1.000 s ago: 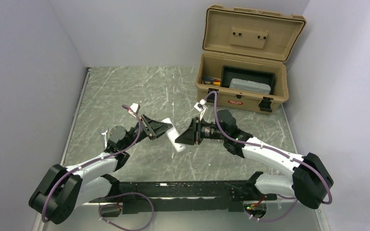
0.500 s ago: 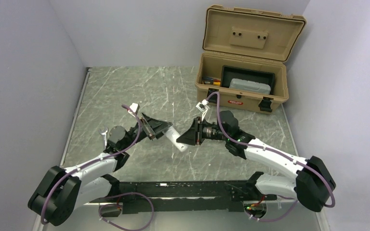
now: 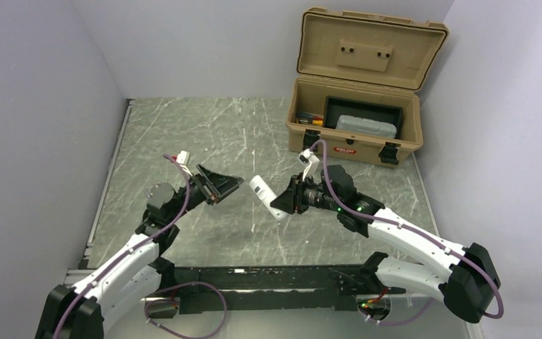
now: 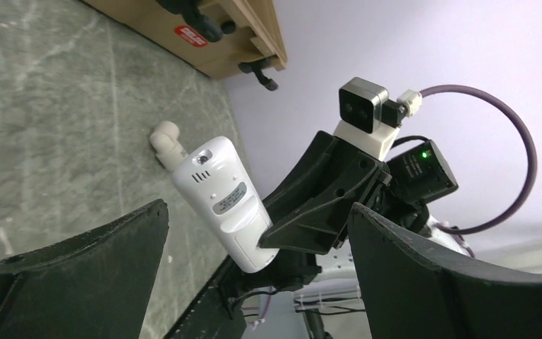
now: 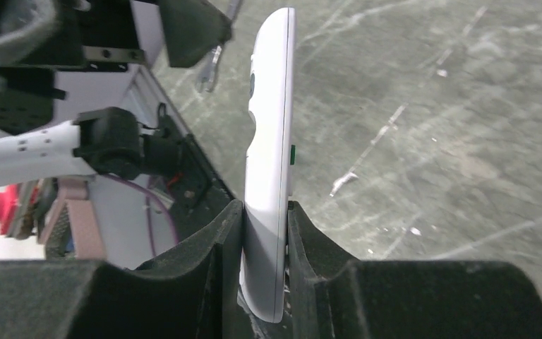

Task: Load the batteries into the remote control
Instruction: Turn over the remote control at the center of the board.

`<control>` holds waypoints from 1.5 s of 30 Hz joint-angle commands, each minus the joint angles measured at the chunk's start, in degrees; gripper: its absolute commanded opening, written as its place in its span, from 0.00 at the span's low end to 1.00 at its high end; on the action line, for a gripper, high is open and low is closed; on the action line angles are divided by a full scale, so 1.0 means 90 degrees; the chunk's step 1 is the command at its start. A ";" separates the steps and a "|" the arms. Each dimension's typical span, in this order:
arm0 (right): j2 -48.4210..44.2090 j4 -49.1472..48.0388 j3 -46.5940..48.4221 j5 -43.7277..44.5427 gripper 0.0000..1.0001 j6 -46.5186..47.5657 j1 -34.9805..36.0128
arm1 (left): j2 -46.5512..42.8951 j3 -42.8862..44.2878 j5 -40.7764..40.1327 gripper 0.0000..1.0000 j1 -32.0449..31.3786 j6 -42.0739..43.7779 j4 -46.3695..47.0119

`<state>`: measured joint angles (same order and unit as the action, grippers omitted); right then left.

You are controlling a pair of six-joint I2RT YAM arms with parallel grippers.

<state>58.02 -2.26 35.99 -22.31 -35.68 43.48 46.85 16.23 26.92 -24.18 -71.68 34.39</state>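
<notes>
The white remote control (image 3: 267, 198) is held off the table, tilted, in my right gripper (image 3: 279, 201), which is shut on its lower end. In the right wrist view the remote (image 5: 271, 134) stands edge-on between the pads (image 5: 229, 233). In the left wrist view its back (image 4: 220, 200) faces me, with a label and the battery cover. My left gripper (image 3: 230, 185) is open and empty, a short way left of the remote; its fingers (image 4: 106, 247) stand wide apart. The batteries are not in view.
A small stubby white plastic piece (image 4: 164, 137) lies on the marble table (image 3: 183, 134) beyond the remote. An open tan toolbox (image 3: 356, 134) with a grey case inside stands at the back right. A black rail (image 3: 268, 286) runs along the near edge.
My left gripper has come off the remote's end and drawn back to the left, open. My right gripper has lifted the remote and shifted it slightly right.
</notes>
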 commanded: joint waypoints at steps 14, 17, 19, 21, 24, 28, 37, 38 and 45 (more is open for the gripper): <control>0.1001 0.0483 -0.0273 0.1972 0.00 0.1177 0.0016 | -0.0996 0.0063 0.0249 0.99 0.0667 0.1032 -0.1966; 0.1308 0.0476 -0.0271 0.2323 0.00 0.1444 0.0114 | -0.1012 0.0147 0.0267 0.99 0.0739 0.1221 -0.2203; 0.1579 0.0471 -0.0229 0.2652 0.00 0.1634 0.0250 | -0.1037 0.0298 0.0191 0.99 0.0780 0.1633 -0.2620; 0.1919 0.0582 -0.0069 0.3094 0.00 0.1844 0.0494 | -0.1083 0.0505 -0.0012 0.99 0.0814 0.2057 -0.3206; 0.2378 0.0733 0.0186 0.3797 0.00 0.2099 0.0979 | -0.1200 0.0764 -0.0321 0.99 0.0890 0.2600 -0.4036; 0.2925 0.0839 0.0470 0.4775 0.00 0.2222 0.1626 | -0.1351 0.0943 -0.0537 1.00 0.0982 0.3007 -0.4578; 0.4253 0.1654 0.1231 0.6365 0.00 0.2262 0.2687 | -0.1442 0.0811 -0.0419 0.99 0.1121 0.2966 -0.4574; 0.4443 0.1799 0.1354 0.6529 0.00 0.2285 0.2816 | -0.1447 0.0797 -0.0408 0.99 0.1140 0.2970 -0.4578; 0.5452 0.2690 0.2056 0.7536 0.00 0.1870 0.3408 | -0.1600 0.1381 -0.0593 0.99 0.1543 0.3556 -0.5457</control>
<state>101.47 12.21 53.28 43.20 -14.74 72.23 33.76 23.49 23.00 -12.58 -44.34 -10.26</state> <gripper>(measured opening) 0.279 0.994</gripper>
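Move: My right hand holds the remote control near its lower end, the remote's middle about 3 cm ahead and 3 cm left of my grip. The board spot lies 17 cm below that hand, some 4 cm ahead and 1 cm left. From the same hand the white pipe elbow is about 8 cm ahead, 13 cm right and 18 cm down. From my open left hand, the spot is roughly 9 cm right, 2 cm back and 21 cm down. Keeping the remote pinched, I sink my right hand about 16 cm towards the middle of the board, easing slightly forward, then stay just above it and keep rolling the wrist, some 70 degrees in all, so the fingers tip down and forward. Meanwhile my left hand, wide open and already clear, backs off about 7 cm left and 6 cm down. ##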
